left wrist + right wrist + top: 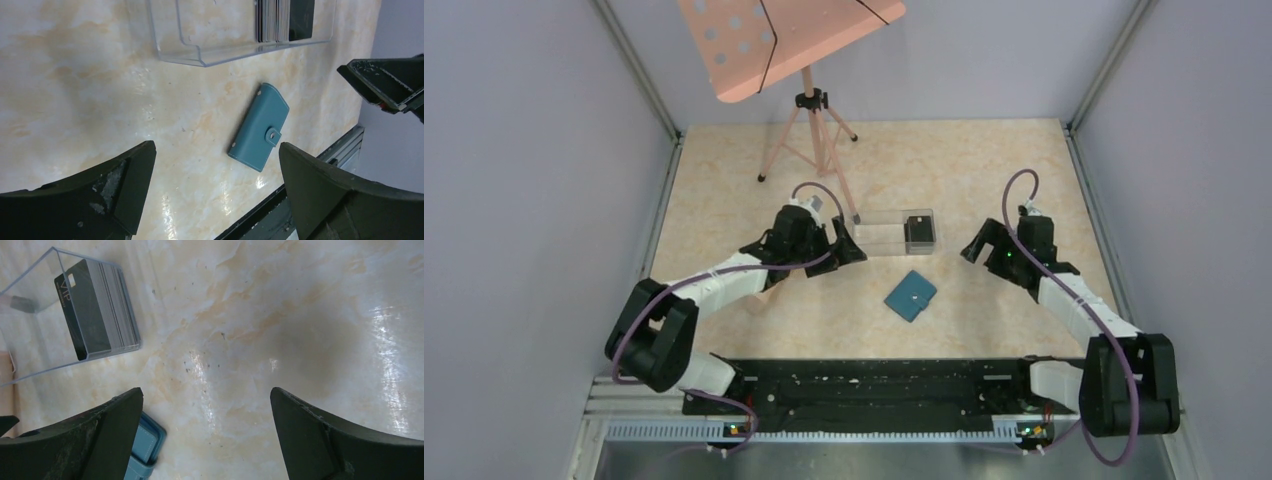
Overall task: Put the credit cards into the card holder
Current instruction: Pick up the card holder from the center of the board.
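The card holder [911, 295] is a teal wallet, lying closed and flat on the marble-patterned table between my two arms. The credit cards [919, 231] stand as a dark stack at the right end of a clear plastic box [879, 235]. My left gripper [852, 243] hovers open at the box's left end with nothing in it. In the left wrist view the card holder [260, 127] shows its snap tab, ahead of the open left gripper [216, 146]. My right gripper [980, 240] is open and empty, right of the box. In the right wrist view, the right gripper [207, 390] is over bare table, the credit cards [97, 307] upper left, the card holder [147, 442] beside the left finger.
A pink music stand [789, 40] on a tripod [809, 140] stands at the back left, one leg reaching close to the clear box. Grey walls close in both sides and the back. A black rail [864, 385] runs along the near edge.
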`<state>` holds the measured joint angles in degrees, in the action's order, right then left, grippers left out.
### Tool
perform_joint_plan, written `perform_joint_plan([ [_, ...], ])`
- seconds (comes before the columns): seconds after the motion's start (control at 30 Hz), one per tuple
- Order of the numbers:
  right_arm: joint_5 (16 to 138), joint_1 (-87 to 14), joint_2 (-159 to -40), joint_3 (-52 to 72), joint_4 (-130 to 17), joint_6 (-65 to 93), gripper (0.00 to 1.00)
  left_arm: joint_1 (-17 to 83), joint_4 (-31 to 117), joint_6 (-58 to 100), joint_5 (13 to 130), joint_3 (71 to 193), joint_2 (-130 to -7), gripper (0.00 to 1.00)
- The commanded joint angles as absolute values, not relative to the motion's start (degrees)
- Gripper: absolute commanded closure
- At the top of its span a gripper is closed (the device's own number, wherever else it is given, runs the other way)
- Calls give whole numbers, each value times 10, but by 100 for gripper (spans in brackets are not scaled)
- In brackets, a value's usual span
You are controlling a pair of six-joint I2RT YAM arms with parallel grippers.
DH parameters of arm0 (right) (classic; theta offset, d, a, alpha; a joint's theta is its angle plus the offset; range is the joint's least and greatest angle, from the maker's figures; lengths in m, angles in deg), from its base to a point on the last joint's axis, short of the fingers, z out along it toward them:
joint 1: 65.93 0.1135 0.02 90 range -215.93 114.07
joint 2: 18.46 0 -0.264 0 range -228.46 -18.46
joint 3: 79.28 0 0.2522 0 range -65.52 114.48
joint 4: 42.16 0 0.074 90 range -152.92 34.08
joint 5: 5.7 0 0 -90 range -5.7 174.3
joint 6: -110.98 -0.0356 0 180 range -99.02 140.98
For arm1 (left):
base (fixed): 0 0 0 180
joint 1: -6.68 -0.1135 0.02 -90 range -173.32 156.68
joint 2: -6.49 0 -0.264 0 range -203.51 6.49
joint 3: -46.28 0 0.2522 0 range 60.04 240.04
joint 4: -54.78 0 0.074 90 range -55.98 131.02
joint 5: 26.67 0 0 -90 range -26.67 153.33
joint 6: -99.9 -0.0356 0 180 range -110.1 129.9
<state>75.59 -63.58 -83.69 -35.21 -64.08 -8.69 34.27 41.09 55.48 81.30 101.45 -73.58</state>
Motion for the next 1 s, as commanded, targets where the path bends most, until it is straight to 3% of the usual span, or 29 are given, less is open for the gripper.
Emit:
perform_joint_plan([
  [0.0,716,-620,-861,-334,-650,-84,2,396,413,549,774,1053,-777,1],
  [0.5,562,-555,-886,-410,-636,-224,16,484,380,536,869,1179,-953,6],
  [0.7,522,-539,-917,-444,-573,-281,27,488,399,555,911,1182,-985,13],
  [0.97,493,-523,-984,-471,-397,-301,30,490,511,624,968,1134,-990,31],
])
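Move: The card holder lies flat on the board between my open hands. From my left hand it is about 14 cm to the right, 7 cm back and 8 cm below; from my right hand, some 15 cm to the left, 8 cm back and 5 cm below. The stack of cards stands about 15 cm farther out than the holder and 2 cm right of it, in the right end of a clear box whose middle is 4 cm left of the holder and just as far out. I bring both hands in on the card holder from its two sides: my left goes about 12 cm right and 5 cm back, my right about 12 cm left and 7 cm back, both sinking early, then nearly level. My left wrist swings clockwise, my right rolls some 30 degrees with its left side rising, and both grippers close part way, a fingertip of each arriving at the holder's edge. ##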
